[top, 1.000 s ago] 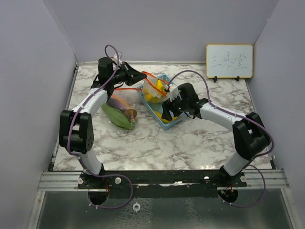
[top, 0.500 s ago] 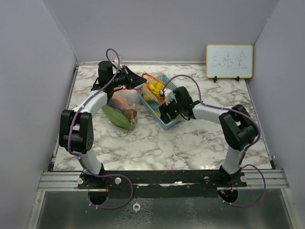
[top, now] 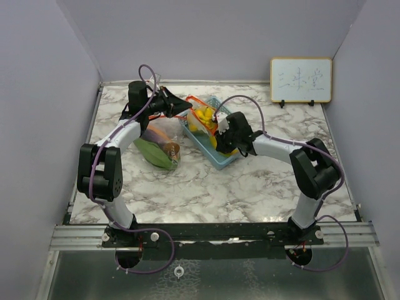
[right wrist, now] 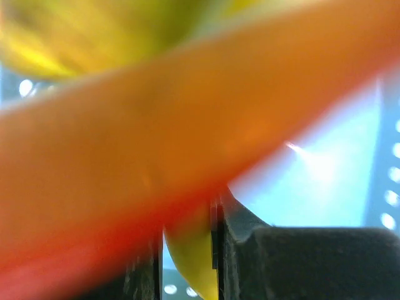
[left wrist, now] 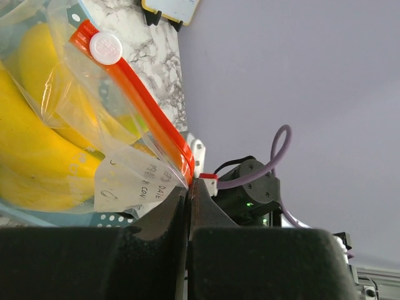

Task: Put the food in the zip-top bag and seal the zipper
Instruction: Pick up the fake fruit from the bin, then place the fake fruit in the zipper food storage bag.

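Note:
The clear zip-top bag point(left wrist: 125, 181), with an orange zipper point(left wrist: 144, 103) and a white slider point(left wrist: 105, 48), hangs over the blue basket point(top: 220, 159). My left gripper point(left wrist: 189, 184) is shut on its zipper edge, and it shows in the top view too point(top: 180, 106). Yellow bananas point(left wrist: 37, 156) show through the plastic. My right gripper point(top: 219, 139) reaches down into the basket. Its jaws point(right wrist: 187, 250) are shut on a yellow banana piece point(right wrist: 190, 262). A blurred orange thing point(right wrist: 156, 137) crosses that view. A green leafy vegetable point(top: 153, 153), carrot point(top: 159, 133) and brown fruit point(top: 172, 149) lie left of the basket.
A small whiteboard point(top: 300, 80) stands at the back right against the wall. Grey walls close in the marble table point(top: 262, 181) on the left, back and right. Both arms reach toward the middle of the far half.
My right gripper has pushed left and deeper into the basket and closed its jaws on the yellow piece. The left gripper has kept its hold on the bag edge.

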You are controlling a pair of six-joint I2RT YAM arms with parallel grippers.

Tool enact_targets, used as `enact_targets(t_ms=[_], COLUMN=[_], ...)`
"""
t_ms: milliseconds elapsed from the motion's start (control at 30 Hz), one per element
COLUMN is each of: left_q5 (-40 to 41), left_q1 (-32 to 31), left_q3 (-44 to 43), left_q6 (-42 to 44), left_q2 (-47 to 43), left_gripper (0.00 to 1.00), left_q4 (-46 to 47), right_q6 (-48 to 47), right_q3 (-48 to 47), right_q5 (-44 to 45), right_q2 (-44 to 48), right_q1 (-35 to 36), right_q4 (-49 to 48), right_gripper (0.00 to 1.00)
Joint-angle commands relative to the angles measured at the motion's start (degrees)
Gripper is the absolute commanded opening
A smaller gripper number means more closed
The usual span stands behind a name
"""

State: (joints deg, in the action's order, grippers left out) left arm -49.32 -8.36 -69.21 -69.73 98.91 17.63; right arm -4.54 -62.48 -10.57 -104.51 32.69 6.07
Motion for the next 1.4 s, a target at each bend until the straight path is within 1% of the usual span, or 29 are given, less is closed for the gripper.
enact_targets(t_ms=[0,100,200,267,367,433,500,567,600,633,700,767,833,900,1000,1167,1367], left_q5=[-2.14,-1.98,-1.54,-1.29,-1.01,-0.90,-0.94,-0.86,-0.79,-0.77,-0.69,-0.69,-0.69,-0.74,-0.69,-0.86,-1.01], left_q1=[0.27,0.27,0.27,0.27,0.26,0.21,0.19,0.19,0.19,0.19,0.19,0.10,0.02,-0.09,-0.27,-0.25,-0.25], left_q3=[0.32,0.35,0.17,0.13,0.43,0.84,1.39,2.06,2.33,2.59,2.97,3.19,3.36,3.40,3.39,3.03,1.48], left_q6=[-0.60,-0.69,-0.67,-0.67,-0.41,-0.39,-0.38,-0.43,-0.45,-0.50,-0.49,-0.48,-0.57,-0.82,-0.89,-1.15,-1.28], left_q2=[-1.05,-1.35,-1.38,-1.37,-2.65,-3.39,-3.84,-4.26,-4.41,-4.58,-4.73,-4.75,-4.70,-4.69,-4.71,-3.81,-2.58], left_gripper=[0.00,0.00,0.00,0.00,0.00,0.00,0.00,0.00,0.00,0.00,0.00,0.00,0.00,0.00,0.00,0.00,0.00], left_q4=[3.38,3.23,2.97,2.50,1.93,1.88,1.82,1.80,1.80,1.84,1.85,1.84,1.80,1.94,2.06,2.72,2.94], right_q6=[3.79,5.07,6.56,7.31,8.30,9.90,13.58,20.16,24.88,30.40,41.93,51.97,60.66,66.56,69.10,68.90,74.87], right_q3=[-1.44,-1.11,-2.29,-3.86,-5.76,-6.85,-7.74,-8.09,-7.76,-7.40,-6.03,-6.44,-7.48,-8.71,-11.51,-10.68,-11.53], right_q5=[11.77,12.34,9.53,5.67,-3.50,-8.79,-11.74,-17.06,-20.07,-22.32,-25.62,-27.68,-28.12,-27.22,-27.35,-25.56,-24.67], right_q2=[7.08,11.87,16.28,18.62,21.69,23.11,23.28,21.71,20.20,18.44,14.07,8.40,2.43,-2.83,-7.75,-9.55,-14.92], right_q1=[-0.07,-0.90,-2.77,-4.24,-6.08,-6.93,-7.82,-9.40,-10.17,-10.72,-11.16,-11.11,-11.06,-11.06,-10.21,-7.79,-6.39], right_q4=[0.25,-0.98,-1.01,-0.66,-1.91,-4.53,-9.31,-17.23,-23.35,-30.01,-46.34,-60.40,-72.09,-80.38,-84.35,-86.33,-92.29], right_gripper=[0.02,0.02,0.02,0.02,0.02,0.02,0.02,0.02,0.02,0.02,0.02,0.02,0.02,0.02,0.02,0.02,0.02])
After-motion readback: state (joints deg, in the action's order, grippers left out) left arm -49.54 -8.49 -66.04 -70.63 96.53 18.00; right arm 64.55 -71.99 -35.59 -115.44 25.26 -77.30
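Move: The right gripper, low in the bin, is already shut on the last banana. The middle of the bag's open mouth lies about 15 cm above it, 7 cm to its left and 5 cm farther out. The banana bunch in the bag sits roughly 8 cm ahead, 7 cm left and 3 cm up; the vegetable bag is some 22 cm left, level with it. From the left gripper, still pinching the rim, that mouth is about 5 cm right, 7 cm down, 0 ahead. Keep the right fingers closed on the banana and lift it steeply out of the bin to about 30 cm up, easing slightly out and right to clear the bag's rim. Then swing left and roll the gripper's left side up some 80 degrees, dipping and rising again, to hold the banana upright over the bag's mouth. Keep the left gripper shut on the rim, easing it back about 1 cm. ##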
